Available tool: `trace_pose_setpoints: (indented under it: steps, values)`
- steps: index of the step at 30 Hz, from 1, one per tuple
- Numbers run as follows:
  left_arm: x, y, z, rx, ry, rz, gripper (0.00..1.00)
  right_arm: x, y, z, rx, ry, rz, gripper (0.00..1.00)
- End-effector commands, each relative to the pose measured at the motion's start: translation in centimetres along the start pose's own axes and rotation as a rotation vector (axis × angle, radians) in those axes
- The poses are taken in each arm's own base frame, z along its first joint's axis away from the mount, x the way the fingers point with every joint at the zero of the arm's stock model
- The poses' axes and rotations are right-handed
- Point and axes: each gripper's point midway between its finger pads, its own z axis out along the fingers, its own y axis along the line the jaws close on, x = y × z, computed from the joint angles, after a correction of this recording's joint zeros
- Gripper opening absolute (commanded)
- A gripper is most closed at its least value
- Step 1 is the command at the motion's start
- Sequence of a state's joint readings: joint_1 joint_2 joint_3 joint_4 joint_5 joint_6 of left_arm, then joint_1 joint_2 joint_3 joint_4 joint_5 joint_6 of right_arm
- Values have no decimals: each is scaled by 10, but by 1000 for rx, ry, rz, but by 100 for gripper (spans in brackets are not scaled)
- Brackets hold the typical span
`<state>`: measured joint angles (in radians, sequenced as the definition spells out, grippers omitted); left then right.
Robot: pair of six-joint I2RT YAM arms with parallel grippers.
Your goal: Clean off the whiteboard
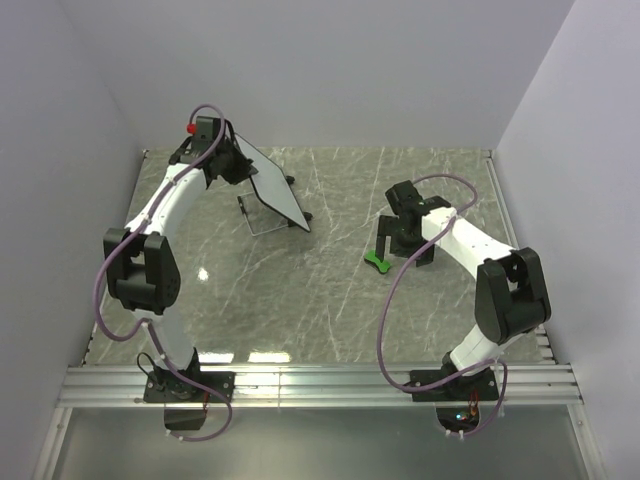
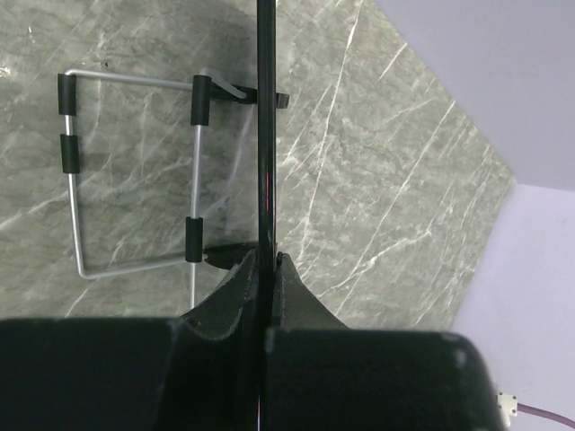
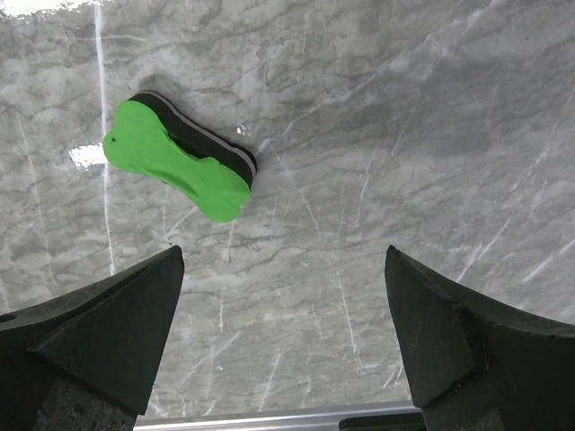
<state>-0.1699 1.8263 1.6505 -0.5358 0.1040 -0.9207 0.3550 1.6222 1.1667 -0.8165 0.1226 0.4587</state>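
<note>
The whiteboard [image 1: 272,186] stands tilted at the back left of the marble table, on a wire stand [image 1: 258,216]. My left gripper [image 1: 230,160] is shut on its upper edge. In the left wrist view the board is edge-on, a thin black line [image 2: 264,135] running up from between my left gripper's [image 2: 266,262] closed fingertips. I cannot see any marks on its writing face. A green bone-shaped eraser [image 1: 377,262] with a black underside lies flat on the table. My right gripper [image 1: 402,252] hovers just beside it, open and empty. The right wrist view shows the eraser [image 3: 175,162] ahead and left of the right gripper [image 3: 283,260].
The stand's wire loop with black sleeves [image 2: 76,180] lies on the table left of the board. Grey walls close in the table at the back and both sides. An aluminium rail [image 1: 320,385] runs along the near edge by the arm bases.
</note>
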Motion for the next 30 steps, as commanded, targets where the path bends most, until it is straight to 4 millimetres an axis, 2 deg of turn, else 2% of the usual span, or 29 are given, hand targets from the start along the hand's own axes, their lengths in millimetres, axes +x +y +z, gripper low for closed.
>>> trace_pose_setpoints:
  steps: [1, 4, 9, 13, 17, 19, 21, 24, 30]
  values:
    - [10, -13, -3, 12, 27, 37, 0, -7, -1, -8, -23, -47, 16, 100]
    - [18, 1, 2, -21, 38, 69, 0, -8, -2, -7, -23, -48, 20, 100]
    - [20, 22, 3, -89, 26, 143, 1, -9, -4, -4, -22, -43, 25, 100]
    - [22, 34, 3, -112, 26, 218, 7, -10, -5, -4, -25, -44, 31, 100]
    - [24, 36, 4, -90, 38, 299, 14, -12, -5, -4, -29, -45, 37, 100]
    - [26, 34, 7, -62, 54, 350, 23, -12, -6, -3, -30, -42, 40, 100]
    - [29, 36, 11, -57, 69, 382, 27, -12, -6, -2, -29, -42, 43, 100]
    - [35, 38, 20, -34, 103, 446, 25, -13, -8, -2, -26, -43, 43, 100]
    - [38, 28, 36, 80, 147, 637, 25, -11, -12, -2, -17, -38, 46, 100]
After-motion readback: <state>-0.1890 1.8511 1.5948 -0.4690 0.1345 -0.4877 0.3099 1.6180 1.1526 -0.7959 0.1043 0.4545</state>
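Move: The whiteboard is already pinched by its upper left edge in the left hand; its middle lies about 4 cm to that hand's right, 2 cm back and 10 cm below. The wire stand is some 8 cm back, straight in line sideways and 18 cm down; the stand feet are about 9 cm to the right, 4 cm back and 20 cm below. From the right hand, the whiteboard's middle is roughly 27 cm left, 14 cm ahead and 3 cm higher. The whiteboard's edge is let down with the left hand, which sinks some 3 cm, easing slightly back and then forward again near the end. Its wrist rolls left side up and turns clockwise, each by nearly 20 degrees. About halfway down the fingers start opening to roughly a quarter, loosening the pinch but still straddling the edge. ##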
